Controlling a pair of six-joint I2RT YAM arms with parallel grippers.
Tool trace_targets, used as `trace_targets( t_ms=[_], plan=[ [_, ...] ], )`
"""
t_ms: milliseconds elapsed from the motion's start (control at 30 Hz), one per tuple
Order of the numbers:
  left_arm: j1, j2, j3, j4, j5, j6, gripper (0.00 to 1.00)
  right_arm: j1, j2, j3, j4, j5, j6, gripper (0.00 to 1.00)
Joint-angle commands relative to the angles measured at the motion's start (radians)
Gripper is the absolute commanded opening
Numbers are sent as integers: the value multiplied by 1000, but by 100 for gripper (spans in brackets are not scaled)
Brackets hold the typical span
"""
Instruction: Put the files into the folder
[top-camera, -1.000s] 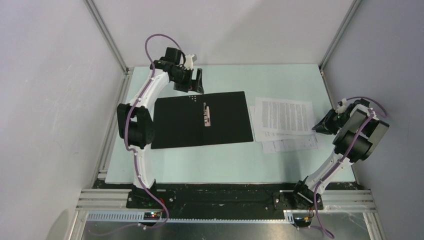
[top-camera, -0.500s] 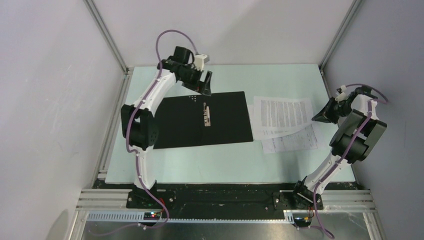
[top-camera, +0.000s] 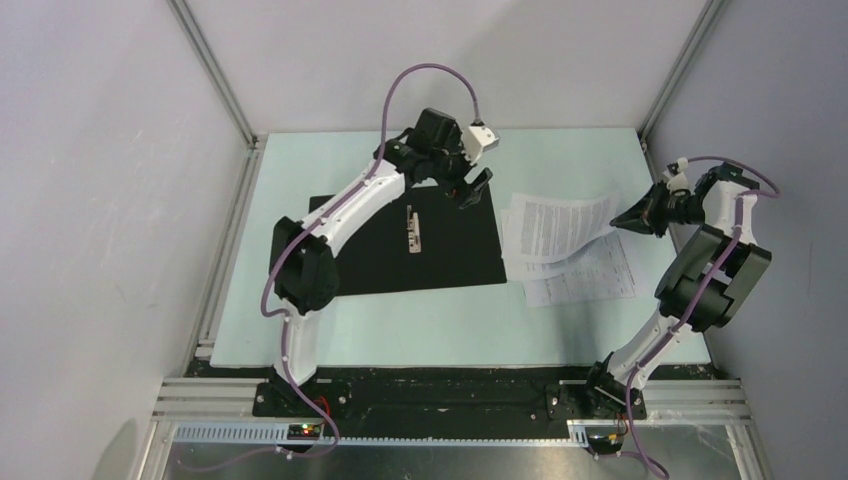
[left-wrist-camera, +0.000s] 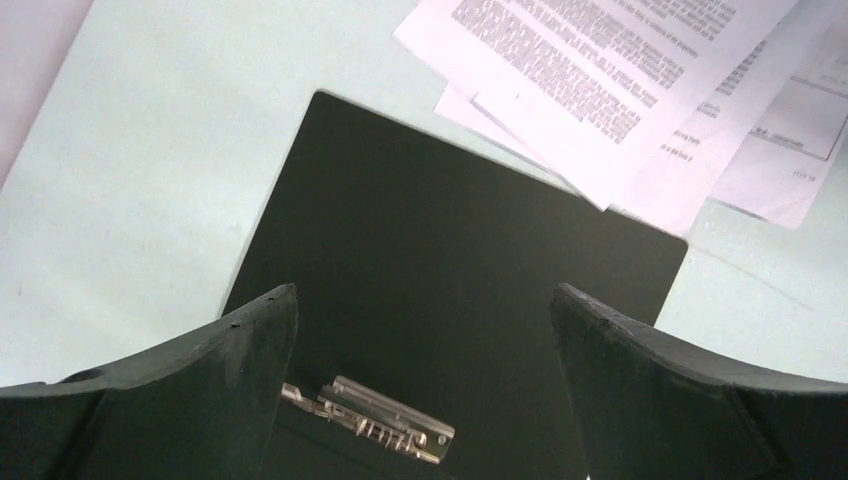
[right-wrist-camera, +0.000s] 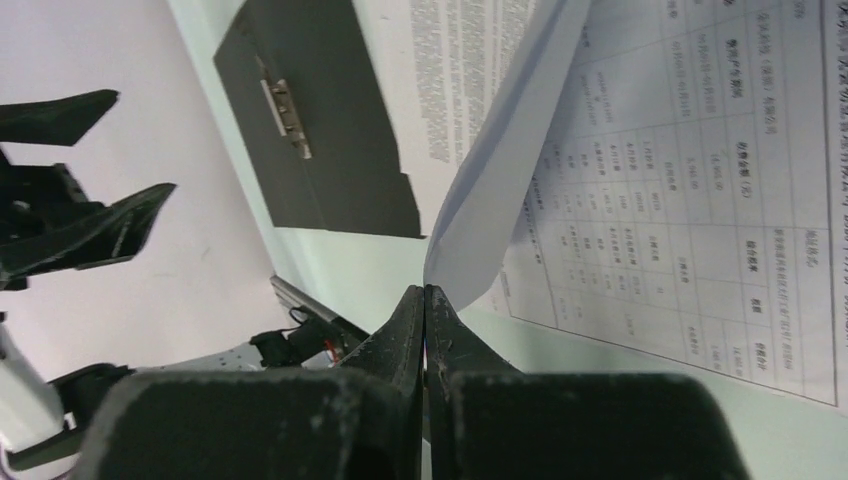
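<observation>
The folder (top-camera: 450, 250) lies open and flat on the table, black inside up, with a metal clip (top-camera: 412, 232) at its hinge. The files (top-camera: 560, 240) are white printed sheets lying fanned just right of it. My right gripper (top-camera: 625, 217) is shut on the right edge of the top sheet (right-wrist-camera: 500, 160), which curls up off the lower sheets (right-wrist-camera: 700, 200). My left gripper (top-camera: 470, 187) hovers open over the folder's far right part with nothing between its fingers. In the left wrist view the folder (left-wrist-camera: 440, 270) and the files (left-wrist-camera: 600, 70) lie beyond it.
The pale green table top (top-camera: 420, 320) ends at aluminium frame rails on the left (top-camera: 225, 250) and at grey walls behind and to the right. The arm bases stand on the black strip at the near edge (top-camera: 430, 385).
My left arm swung right, from near the middle of the folder's far edge to its far right part. My right gripper closed on the top sheet's edge and lifted it.
</observation>
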Motion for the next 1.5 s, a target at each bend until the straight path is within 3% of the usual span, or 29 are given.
trace_targets(
  t_ms=[0,67,133,300,467,767,1067,1467],
  plan=[
    [-75,-19,-8,76,20,19,100,-14,-23,53,-17,-158,78,0],
    [-121,-30,-67,119,-28,73,100,-19,-43,17,33,-222,178,0],
    [-158,-64,-156,261,-72,92,100,-22,-54,-22,76,-256,251,0],
    [-239,-65,-290,512,-169,111,100,-27,-38,-70,129,-273,333,0],
    [-304,-1,-290,730,-221,64,97,-31,-21,-73,136,-280,352,0],
    [-381,84,-290,839,-151,-3,94,-45,-26,-98,124,-287,363,0],
    [-420,157,-259,952,-173,-33,84,-67,-32,-109,96,-304,354,0],
    [-430,206,-183,960,-261,-74,60,-73,-88,-199,69,-355,383,0]
  ],
)
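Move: The right hand already pinches the near right corner of the top sheet. That sheet's middle lies about 11 cm to its left, 2 cm farther out and 9 cm lower; the lower sheets are some 5 cm left, 6 cm nearer and 12 cm below. From the open left hand, the top sheet is about 20 cm right, 4 cm back and 14 cm down, the lower sheets 28 cm right and 11 cm back, and the open folder's middle 17 cm left, 3 cm back, both 17 cm below. Keeping its pinch on the sheet's corner, the right hand lifts it about 3 cm, rolls its left side up some 25 degrees and then holds almost still. The left hand sweeps about 22 cm right, 10 cm back and 5 cm down from over the folder to the raised sheet, its wrist tilting and its wide-open fingers closing part-way; whether they touch the paper can't be seen. ##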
